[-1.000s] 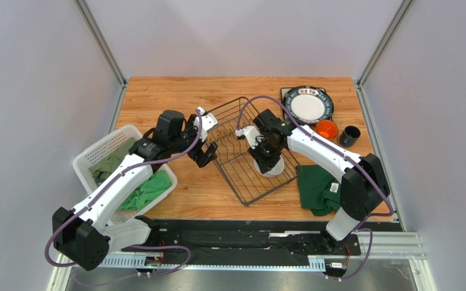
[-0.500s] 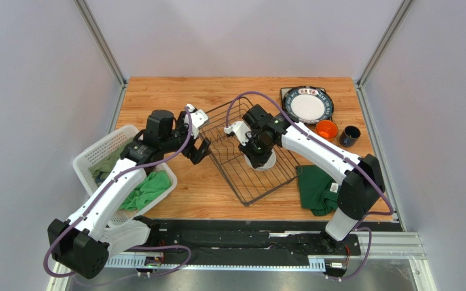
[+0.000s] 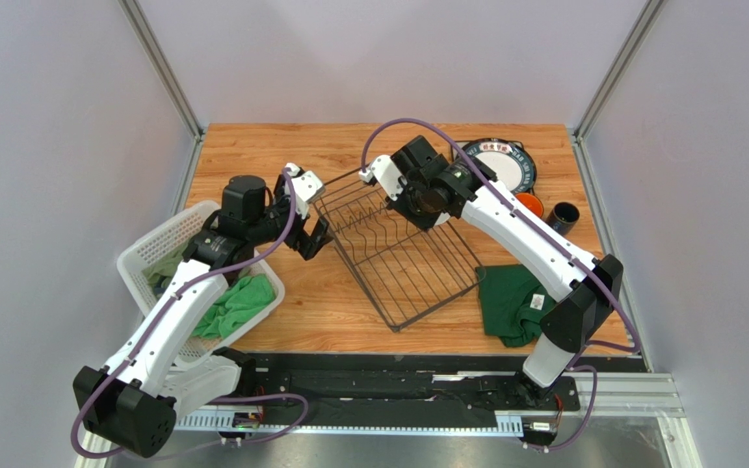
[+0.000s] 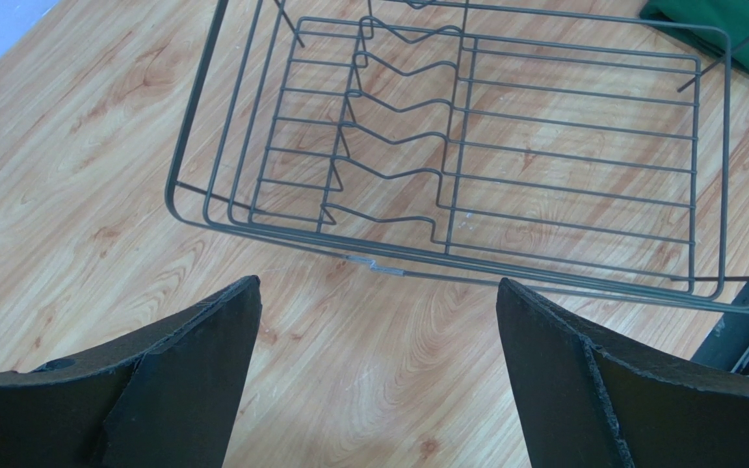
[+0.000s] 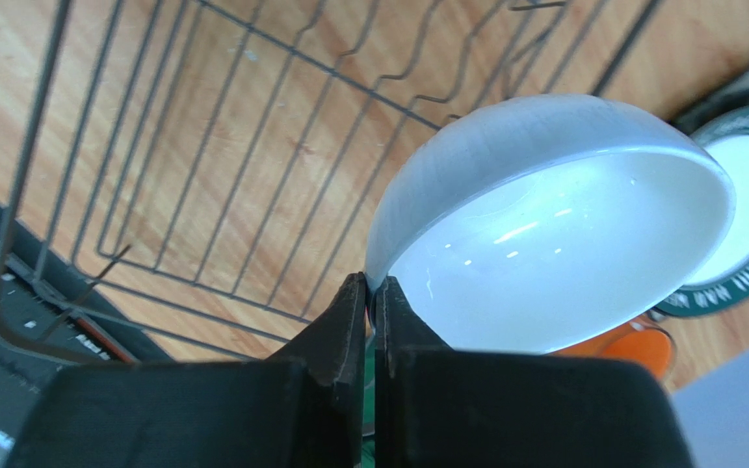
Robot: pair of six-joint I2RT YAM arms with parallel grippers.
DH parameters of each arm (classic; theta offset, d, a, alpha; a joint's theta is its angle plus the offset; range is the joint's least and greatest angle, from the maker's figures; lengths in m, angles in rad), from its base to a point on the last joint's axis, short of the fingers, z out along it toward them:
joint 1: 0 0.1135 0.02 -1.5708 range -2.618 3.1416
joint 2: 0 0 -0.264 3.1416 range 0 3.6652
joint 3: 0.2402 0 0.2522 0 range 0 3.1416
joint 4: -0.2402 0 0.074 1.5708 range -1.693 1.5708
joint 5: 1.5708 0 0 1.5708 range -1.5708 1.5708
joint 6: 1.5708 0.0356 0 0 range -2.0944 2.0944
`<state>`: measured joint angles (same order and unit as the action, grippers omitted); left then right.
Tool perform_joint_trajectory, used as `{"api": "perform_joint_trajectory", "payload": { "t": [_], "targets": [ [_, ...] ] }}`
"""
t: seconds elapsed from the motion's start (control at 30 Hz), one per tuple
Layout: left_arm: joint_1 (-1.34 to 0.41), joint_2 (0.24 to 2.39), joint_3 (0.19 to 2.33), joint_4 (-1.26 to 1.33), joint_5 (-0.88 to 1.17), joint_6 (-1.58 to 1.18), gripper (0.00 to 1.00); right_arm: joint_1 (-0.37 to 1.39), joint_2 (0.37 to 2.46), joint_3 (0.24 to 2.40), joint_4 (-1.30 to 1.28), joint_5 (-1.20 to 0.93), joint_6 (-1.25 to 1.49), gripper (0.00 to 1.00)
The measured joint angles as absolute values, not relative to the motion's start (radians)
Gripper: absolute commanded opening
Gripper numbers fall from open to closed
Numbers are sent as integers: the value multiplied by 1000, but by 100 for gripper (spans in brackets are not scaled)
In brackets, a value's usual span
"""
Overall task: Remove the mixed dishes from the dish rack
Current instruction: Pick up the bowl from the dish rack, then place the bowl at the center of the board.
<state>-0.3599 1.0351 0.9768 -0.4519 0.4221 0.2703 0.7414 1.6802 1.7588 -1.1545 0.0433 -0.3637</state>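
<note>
The black wire dish rack lies at an angle mid-table and holds nothing. In the right wrist view my right gripper is shut on the rim of the white bowl, holding it tilted above the rack's far end. In the top view that gripper hangs over the rack's back corner. My left gripper stands open just off the rack's left end; its wrist view shows only bare wood between the fingertips, with the rack beyond. The green-rimmed plate, orange mug and dark blue mug sit at the back right.
A white slotted basket with green cloths stands at the left edge. Another green cloth lies right of the rack's near end. Grey walls close in the table on three sides.
My right gripper has lifted the white bowl out of the rack and carried it toward the back. My left arm has drawn back leftward from the rack, still open.
</note>
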Motion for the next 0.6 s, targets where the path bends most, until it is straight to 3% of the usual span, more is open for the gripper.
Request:
{"api": "perform_joint_trajectory", "payload": {
  "t": [0.27,0.6],
  "targets": [
    [-357,1036,977,-452,437,270,98,670,1702,1827,-1179,231,-396,0],
    [-356,1036,977,-452,456,268,98,464,1769,1847,-1207,223,-425,0]
  ]
}}
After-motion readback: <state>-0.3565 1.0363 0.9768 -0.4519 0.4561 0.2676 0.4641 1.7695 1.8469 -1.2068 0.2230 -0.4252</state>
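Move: The right hand already holds the white bowl by its rim, above the rack. The plate stack lies about 28 cm ahead of it, 25 cm to its right and 19 cm lower. The orange mug is some 15 cm ahead and 33 cm right, the dark mug about 13 cm ahead and 40 cm right. From the left hand, the plate stack is roughly 30 cm ahead and 50 cm right. The right hand keeps its rim pinch, swinging the bowl about 11 cm right and 8 cm forward, towards the plates. ##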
